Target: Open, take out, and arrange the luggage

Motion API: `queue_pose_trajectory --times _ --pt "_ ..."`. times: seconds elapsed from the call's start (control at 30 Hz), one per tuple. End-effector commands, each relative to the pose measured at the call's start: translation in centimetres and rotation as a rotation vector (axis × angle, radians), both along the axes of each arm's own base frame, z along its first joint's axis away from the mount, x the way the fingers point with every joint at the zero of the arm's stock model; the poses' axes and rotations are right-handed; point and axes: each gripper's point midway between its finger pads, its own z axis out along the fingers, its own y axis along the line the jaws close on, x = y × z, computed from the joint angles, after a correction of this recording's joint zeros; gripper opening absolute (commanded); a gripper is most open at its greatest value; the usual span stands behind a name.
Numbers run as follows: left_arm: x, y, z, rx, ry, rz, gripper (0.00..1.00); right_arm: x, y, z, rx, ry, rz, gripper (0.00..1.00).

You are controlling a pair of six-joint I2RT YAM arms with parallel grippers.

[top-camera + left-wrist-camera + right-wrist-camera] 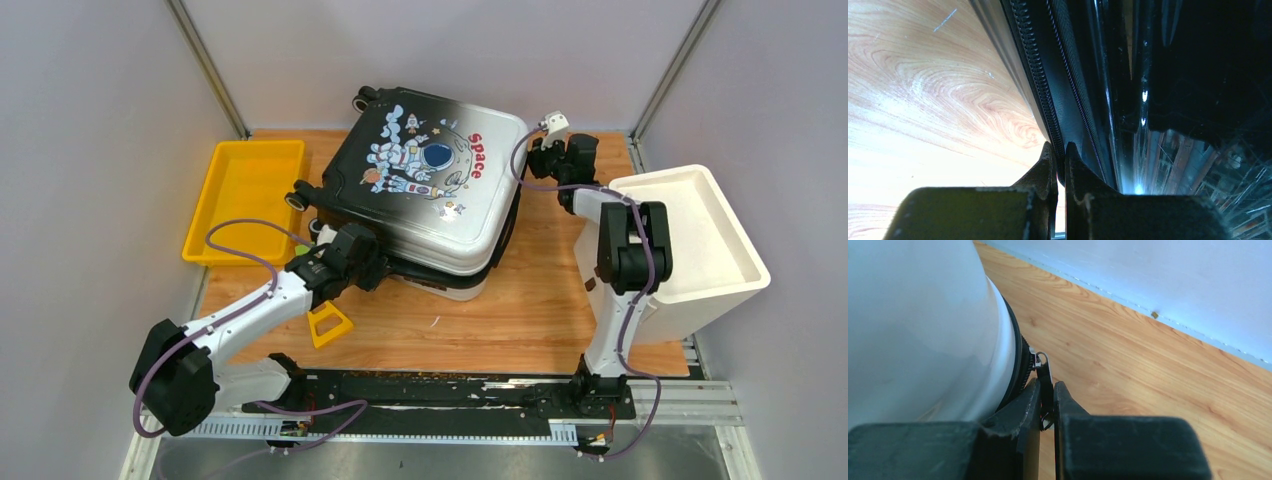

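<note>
The luggage (430,180) lies flat in the middle of the table with its astronaut print facing up, and the top shell sits slightly askew over the bottom one. My left gripper (385,268) is at its near-left edge. In the left wrist view it (1059,150) is shut on the black zipper strip (1035,75) along the glossy dark shell (1198,75). My right gripper (530,150) is at the far-right corner. In the right wrist view it (1047,386) is shut on the black zipper pull (1044,367) beside the white shell (913,330).
A yellow tray (245,195) lies at the far left, close to the suitcase wheels (297,197). A white bin (700,230) stands at the right edge behind my right arm. A small yellow triangular piece (330,325) lies near my left arm. Walls close in on three sides.
</note>
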Motion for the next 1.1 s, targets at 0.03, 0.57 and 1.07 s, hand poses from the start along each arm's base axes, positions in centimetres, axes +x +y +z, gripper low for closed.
queue_pose_trajectory --times 0.03,0.57,1.07 --pt "-4.0 6.0 -4.4 0.338 0.133 -0.079 0.0 5.3 -9.7 10.2 -0.024 -0.404 -0.261 0.0" --pt "-2.7 5.9 -2.3 0.373 0.035 -0.139 0.0 8.3 -9.8 11.5 -0.055 -0.524 -0.165 0.0" --pt "-0.1 0.9 2.9 0.179 -0.135 -0.162 0.0 3.9 -8.9 16.7 0.137 -0.291 -0.213 0.61"
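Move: The zipper pull is already pinched in the right fingers, on the seam at the suitcase's right side. The suitcase's far right corner, where the seam bends left, lies about 7 cm ahead of that hand and 3 cm to its left, level. The suitcase's middle is some 23 cm left and 6 cm back, the white bin's middle roughly 28 cm right and 23 cm back. From the left hand, the pull lies about 28 cm ahead and 30 cm right, near level. The zipper pull, still pinched by the right fingers, is drawn along the seam towards the far right corner: about 5 cm forward and 3 cm left, the hand turning some 15 degrees counter-clockwise. Slowing there, the right fingers open, let go of the pull and swing off to the right and up. The left hand keeps its pinch on the seam's near edge, creeping forward and left and tilting slightly. ##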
